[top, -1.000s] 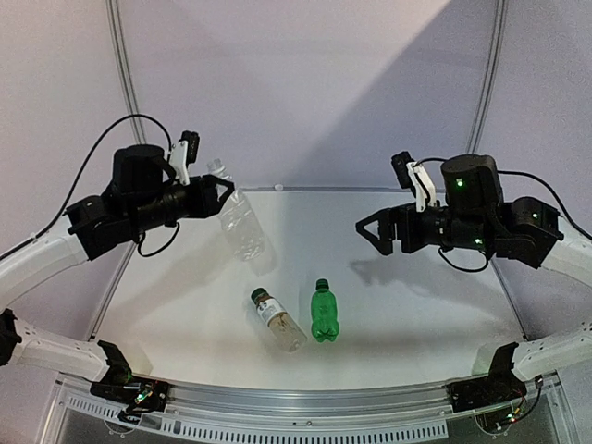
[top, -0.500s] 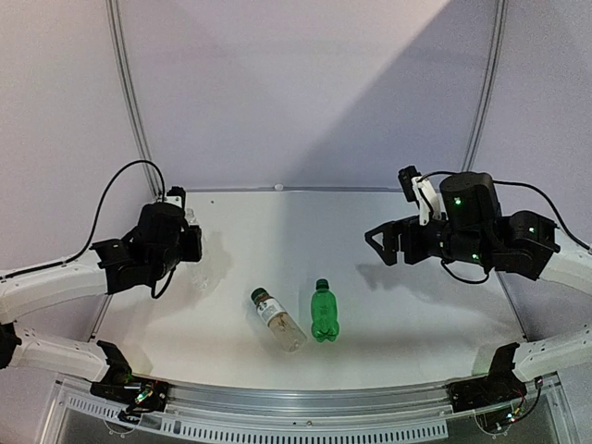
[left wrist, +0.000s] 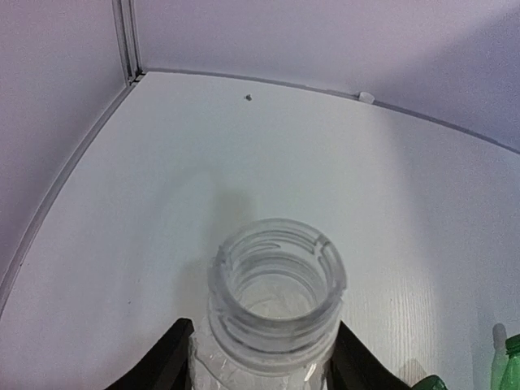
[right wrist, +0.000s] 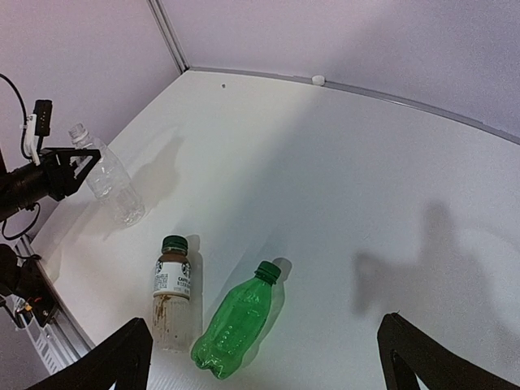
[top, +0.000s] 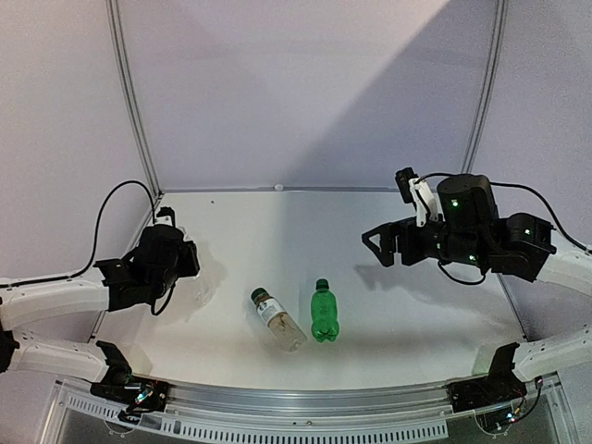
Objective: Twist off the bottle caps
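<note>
A clear ribbed bottle [left wrist: 272,325] sits between my left gripper's [left wrist: 260,367] fingers, which press against its sides just below the neck. Its threaded mouth [left wrist: 276,264] is bare, with no cap on it. In the right wrist view that bottle [right wrist: 110,183] slants down to the table at the left edge, held by the left gripper [right wrist: 80,168]. The green bottle [top: 324,316] lies mid-table with its dark green cap [top: 321,284] on. Beside it lies the labelled bottle [top: 279,324], also wearing a dark cap [top: 260,296]. My right gripper [top: 373,242] hovers open above the right side, holding nothing.
A small white object [top: 277,187] lies by the table's back edge, and a dark speck [left wrist: 247,97] sits near it. Walls enclose the left, back and right sides. A metal rail [top: 296,402] runs along the near edge.
My left arm has swung down and back from high at the rear left to low over the table's left side, carrying the clear bottle. The right arm drifted slightly.
</note>
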Controlling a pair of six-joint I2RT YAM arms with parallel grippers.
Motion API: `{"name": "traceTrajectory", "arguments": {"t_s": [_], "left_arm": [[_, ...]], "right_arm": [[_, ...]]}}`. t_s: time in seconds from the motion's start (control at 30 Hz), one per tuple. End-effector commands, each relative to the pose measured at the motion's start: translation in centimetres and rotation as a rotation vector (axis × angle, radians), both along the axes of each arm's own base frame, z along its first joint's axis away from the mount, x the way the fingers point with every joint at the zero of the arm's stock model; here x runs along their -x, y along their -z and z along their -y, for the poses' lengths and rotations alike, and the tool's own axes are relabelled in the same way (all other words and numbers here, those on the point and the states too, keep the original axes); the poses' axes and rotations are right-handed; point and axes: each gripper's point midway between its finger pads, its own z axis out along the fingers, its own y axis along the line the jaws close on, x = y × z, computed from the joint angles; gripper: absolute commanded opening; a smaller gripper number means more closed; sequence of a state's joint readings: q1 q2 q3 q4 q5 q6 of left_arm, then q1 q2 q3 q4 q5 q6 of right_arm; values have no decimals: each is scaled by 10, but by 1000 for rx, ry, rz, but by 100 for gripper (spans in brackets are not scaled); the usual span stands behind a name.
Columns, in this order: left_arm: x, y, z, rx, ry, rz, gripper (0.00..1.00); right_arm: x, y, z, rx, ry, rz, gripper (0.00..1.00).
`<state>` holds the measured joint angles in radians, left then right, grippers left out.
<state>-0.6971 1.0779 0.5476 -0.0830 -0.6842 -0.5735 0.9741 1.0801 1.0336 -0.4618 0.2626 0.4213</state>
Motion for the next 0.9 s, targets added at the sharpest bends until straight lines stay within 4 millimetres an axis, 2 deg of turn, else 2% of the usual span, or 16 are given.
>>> {"name": "traceTrajectory", "arguments": {"t_s": [0.0, 0.2, 0.3, 0.5, 0.73, 0.87], "left_arm": [[6, 10, -8, 9, -26, -26, 57], [9, 3, -3, 26, 3, -31, 76], [11, -3, -3, 21, 3, -33, 82], [13, -20, 3, 3, 22, -11, 87], [14, -33, 8, 13, 37, 6, 88], [15, -42, 10, 27, 43, 9, 88]], "right_arm": [[0, 7, -5, 12, -20, -4, 99], [2, 14, -4, 24, -26, -13, 99], [2, 16, -3, 24, -23, -14, 99], [3, 18, -1, 24, -21, -15, 99], [4, 21, -3, 27, -29, -24, 99], [5, 30, -6, 45, -43, -51, 99]]}}
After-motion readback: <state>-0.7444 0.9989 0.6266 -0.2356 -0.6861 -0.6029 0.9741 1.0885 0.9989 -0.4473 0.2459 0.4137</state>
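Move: My left hand holds the uncapped clear bottle just below its neck, the bottle's middle about 6 cm under my fingers. The patch of table it goes to lies right below, some 15 cm down and a couple of centimetres ahead. The brown-stained bottle lies about 25 cm to the right and 9 cm back, the green bottle 37 cm right and 8 cm back. From my right hand the clear bottle is roughly 43 cm left, 8 cm ahead and 18 cm lower. I spread my left fingers wide and let go of the clear bottle, low over the table, the hand easing back about 1 cm as they open. Then I lift the empty hand straight up some 3 cm, away from the bottle, with hardly any turn of the wrist. My right hand, open and empty, only sinks a little. ##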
